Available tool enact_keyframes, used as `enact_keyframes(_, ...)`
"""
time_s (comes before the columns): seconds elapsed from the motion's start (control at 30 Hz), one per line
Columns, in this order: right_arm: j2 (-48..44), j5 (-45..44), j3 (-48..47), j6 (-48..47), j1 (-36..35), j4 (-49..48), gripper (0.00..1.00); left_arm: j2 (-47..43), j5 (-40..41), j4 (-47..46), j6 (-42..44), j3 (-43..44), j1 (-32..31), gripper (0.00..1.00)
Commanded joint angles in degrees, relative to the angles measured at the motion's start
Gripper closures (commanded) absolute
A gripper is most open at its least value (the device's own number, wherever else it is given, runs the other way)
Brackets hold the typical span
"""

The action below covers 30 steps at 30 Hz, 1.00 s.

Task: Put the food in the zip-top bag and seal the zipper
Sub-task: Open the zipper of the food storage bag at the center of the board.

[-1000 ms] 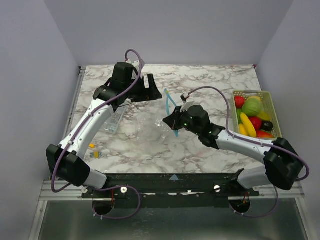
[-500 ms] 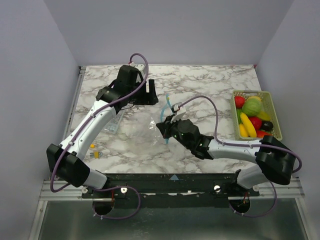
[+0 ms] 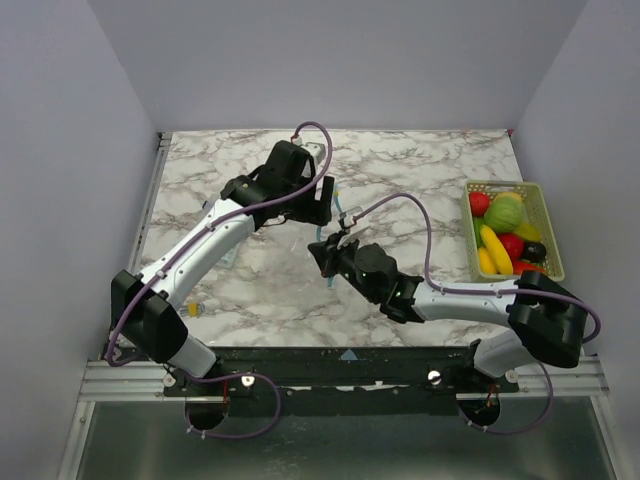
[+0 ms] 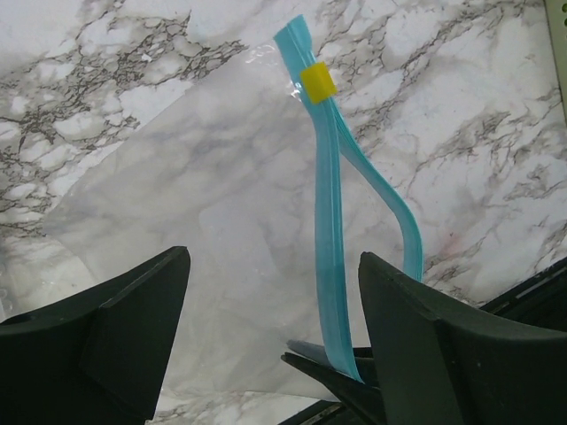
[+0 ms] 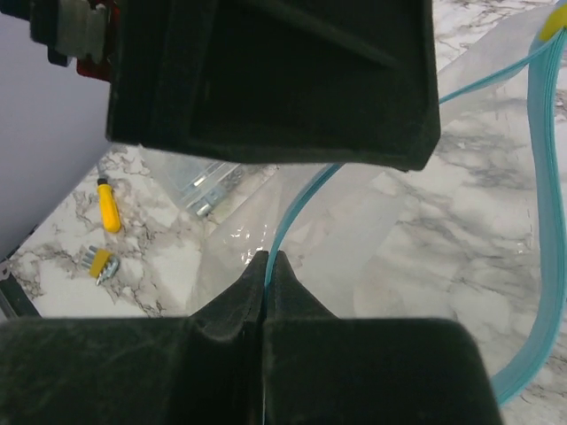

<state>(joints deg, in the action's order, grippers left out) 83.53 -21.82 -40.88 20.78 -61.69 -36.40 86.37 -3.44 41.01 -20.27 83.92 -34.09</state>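
Note:
The zip-top bag (image 4: 204, 230) hangs clear and crumpled over the marble, its mouth parted. The teal zipper (image 4: 326, 221) runs up to a yellow slider tab (image 4: 317, 82). My right gripper (image 5: 268, 258) is shut on one lip of the zipper (image 5: 292, 212), holding it up. My left gripper (image 4: 273, 266) is open, its fingers (image 4: 443, 336) straddling that same lip just above the right fingertips (image 4: 345, 376). From above, both grippers (image 3: 322, 208) (image 3: 320, 250) meet at mid-table. The food (image 3: 505, 215) lies in the mesh basket at the right.
The yellow-green basket (image 3: 547, 225) sits at the table's right edge. A flat clear packet (image 5: 199, 181) and small yellow pieces (image 5: 108, 190) lie to the left, near the left arm. A purple cable (image 3: 400, 200) loops over the right arm.
My left arm has swung right and come down over the bag's mouth. My right gripper has drawn the zipper lip left and toward the front, staying shut on it.

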Motion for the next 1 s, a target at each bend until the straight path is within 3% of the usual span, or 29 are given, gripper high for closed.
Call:
enact_keyframes(0.0, 1.3, -1.6, -2.0, -1.9, -0.9, -1.3, 0.99, 1.0, 3.0, 2.2, 2.2, 2.4, -1.0, 0.25)
enact_keyframes(0.3, 2.5, -6.6, -5.0, -1.1, -3.2, 1.7, 0.99, 2.8, 9.4, 3.3, 3.9, 2.9, -4.2, 0.51)
enact_keyframes(0.4, 2.6, -8.2, -5.6, -0.1, -3.6, 3.4, 0.99, 2.6, 11.3, 3.4, 4.1, 3.0, -4.1, 0.74)
enact_keyframes(0.5, 1.9, -10.2, -5.7, 1.8, -3.6, 6.2, 0.83, 1.9, 11.5, 3.1, 4.2, 2.6, -4.2, 0.99)
enact_keyframes(0.6, -0.4, -11.1, -4.8, 3.8, -3.6, 9.5, 0.62, 0.8, 11.4, 2.3, 4.2, 1.8, -4.2, 1.0)
enact_keyframes(0.67, -2.3, -11.8, -4.6, 5.4, -3.6, 13.8, 0.54, 0.6, 11.5, 2.3, 4.2, 1.7, -4.1, 1.0)
enact_keyframes(0.77, -5.3, -12.9, -6.3, 8.4, -3.6, 21.6, 0.49, 0.3, 10.4, 2.2, 3.7, 1.6, -4.1, 1.0)
enact_keyframes(0.83, -7.4, -14.7, -8.3, 13.5, -3.6, 28.4, 0.36, 0.2, 10.4, 2.1, 3.1, 1.5, -4.2, 1.0)
enact_keyframes(0.97, -10.6, -18.3, -12.8, 23.3, -3.5, 42.8, 0.2, -0.5, 9.4, 1.4, 2.4, 0.8, -4.2, 1.0)
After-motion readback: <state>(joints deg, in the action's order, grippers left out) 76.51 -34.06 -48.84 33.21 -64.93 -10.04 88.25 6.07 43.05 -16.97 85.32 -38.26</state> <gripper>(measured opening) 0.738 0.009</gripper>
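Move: The bag's left zipper rim already runs between my open left fingers, barely 1 cm to the right of my left hand and 2 cm below it. The yellow slider is some 7 cm ahead and 4 cm right of that hand, 4 cm lower. My right hand still pinches this rim; the stretch for my left fingers is about 5 cm ahead of my right hand and 1 cm right. The right rim bows about 3 cm ahead and 6 cm right of it, 1 cm lower. I sink my left hand about 1.5 cm, rolling it some 10 degrees so its left side rises, and shut its fingers on the left rim between the slider and my right fingers. My right hand keeps its pinch, easing a little left and up, then opens, lets the rim go and draws some 4 cm right towards the right rim, turning clockwise and tipping down. ##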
